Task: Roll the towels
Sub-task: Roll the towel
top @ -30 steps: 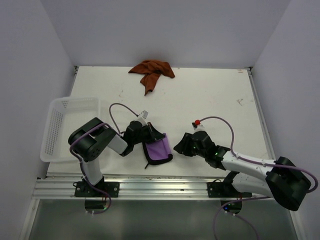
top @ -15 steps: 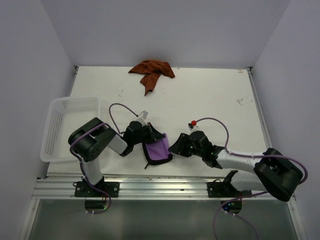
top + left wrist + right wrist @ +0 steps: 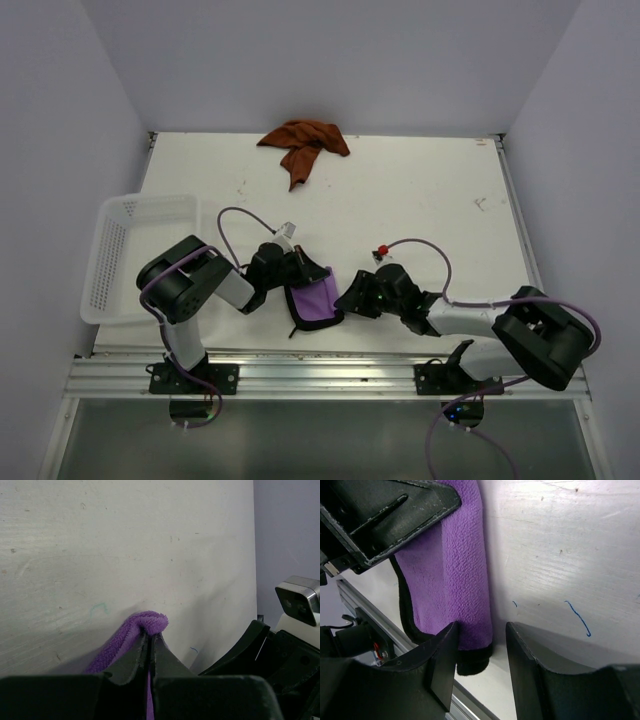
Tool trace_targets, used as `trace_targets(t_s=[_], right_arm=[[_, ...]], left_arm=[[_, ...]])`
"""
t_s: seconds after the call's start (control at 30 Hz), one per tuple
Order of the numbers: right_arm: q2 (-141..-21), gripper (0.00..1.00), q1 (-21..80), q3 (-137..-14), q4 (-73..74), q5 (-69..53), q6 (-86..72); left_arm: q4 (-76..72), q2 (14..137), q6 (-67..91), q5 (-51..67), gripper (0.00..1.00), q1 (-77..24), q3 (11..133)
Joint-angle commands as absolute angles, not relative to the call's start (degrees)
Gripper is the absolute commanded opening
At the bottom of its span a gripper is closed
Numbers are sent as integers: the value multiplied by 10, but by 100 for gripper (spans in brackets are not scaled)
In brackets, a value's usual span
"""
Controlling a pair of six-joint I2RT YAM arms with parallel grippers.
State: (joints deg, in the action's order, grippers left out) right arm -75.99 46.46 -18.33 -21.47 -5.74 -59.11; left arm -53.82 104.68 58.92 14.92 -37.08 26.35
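The purple towel, edged in dark grey-black, lies folded near the table's front edge. My left gripper is shut on its upper fold. In the left wrist view the purple towel bulges over the closed tips of my left gripper. My right gripper stands open just to the towel's right. In the right wrist view the right gripper straddles the near corner of the purple towel, apart from it. The rust orange towel lies crumpled at the table's far edge.
A white perforated basket sits at the left side of the table. A metal rail runs along the front edge just below the purple towel. Walls close in the table on three sides.
My right gripper has slid left to the purple towel's corner and its jaws have spread wider. The left gripper and both towels have stayed put.
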Motion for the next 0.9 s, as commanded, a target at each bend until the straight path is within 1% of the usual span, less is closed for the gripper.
trace_targets(t_s=[0.0, 0.27, 0.37, 0.43, 0.47, 0.5, 0.57, 0.6, 0.7, 0.77, 0.8, 0.87], right_arm=[[-772, 47, 477, -201, -230, -67, -586], [-792, 47, 516, -225, -195, -33, -574], [-793, 47, 540, -249, -144, -1, -557], [-795, 44, 555, -268, -104, 26, -548], [-795, 43, 569, -275, -91, 39, -540], [-797, 38, 574, -279, -69, 57, -537], [-799, 32, 579, -282, -60, 67, -536], [-799, 27, 579, -283, -52, 74, -537], [-797, 18, 580, -281, -41, 84, -534], [-795, 15, 580, -284, -35, 90, -527], [-795, 10, 581, -286, -26, 93, -525], [-795, 7, 583, -293, -16, 103, -515]], left_arm=[[-560, 1049, 570, 137, 0, -367, 253], [-570, 1049, 580, 127, 0, -367, 243], [-570, 1049, 582, 121, 0, -367, 240], [-571, 1048, 583, 118, 0, -367, 238], [-571, 1048, 584, 117, 0, -367, 236], [-571, 1047, 584, 116, 0, -367, 236], [-571, 1046, 584, 117, 0, -367, 236], [-570, 1045, 584, 117, 0, -367, 236], [-569, 1041, 583, 117, 0, -367, 236], [-568, 1039, 582, 116, 0, -367, 235], [-564, 1035, 580, 117, 0, -367, 236], [-556, 1030, 579, 119, 0, -365, 238]])
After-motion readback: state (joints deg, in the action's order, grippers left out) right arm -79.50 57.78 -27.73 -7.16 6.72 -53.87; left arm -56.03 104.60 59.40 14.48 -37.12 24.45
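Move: The purple towel's near right corner, the end of its rolled edge, lies about 2 cm back and 2 cm left of the right hand's open fingers and roughly 1 cm below them. The towel's middle is some 2 cm ahead and 5 cm left, and its hanging loop about 6 cm back and 11 cm left. The left gripper's fingers are about 9 cm ahead and 3 cm left; from the left hand, that corner lies roughly 11 cm back and 1 cm right. The near end of the rolled edge is taken by the right hand, which slides left and back about 3 cm almost level until its fingers straddle it. The fingers then close and pinch it, the hand sinking 1 cm, easing 1 cm back to the right and rolling its left side down some 15 degrees. The left fingers keep their pinch on the far end, almost in place. ##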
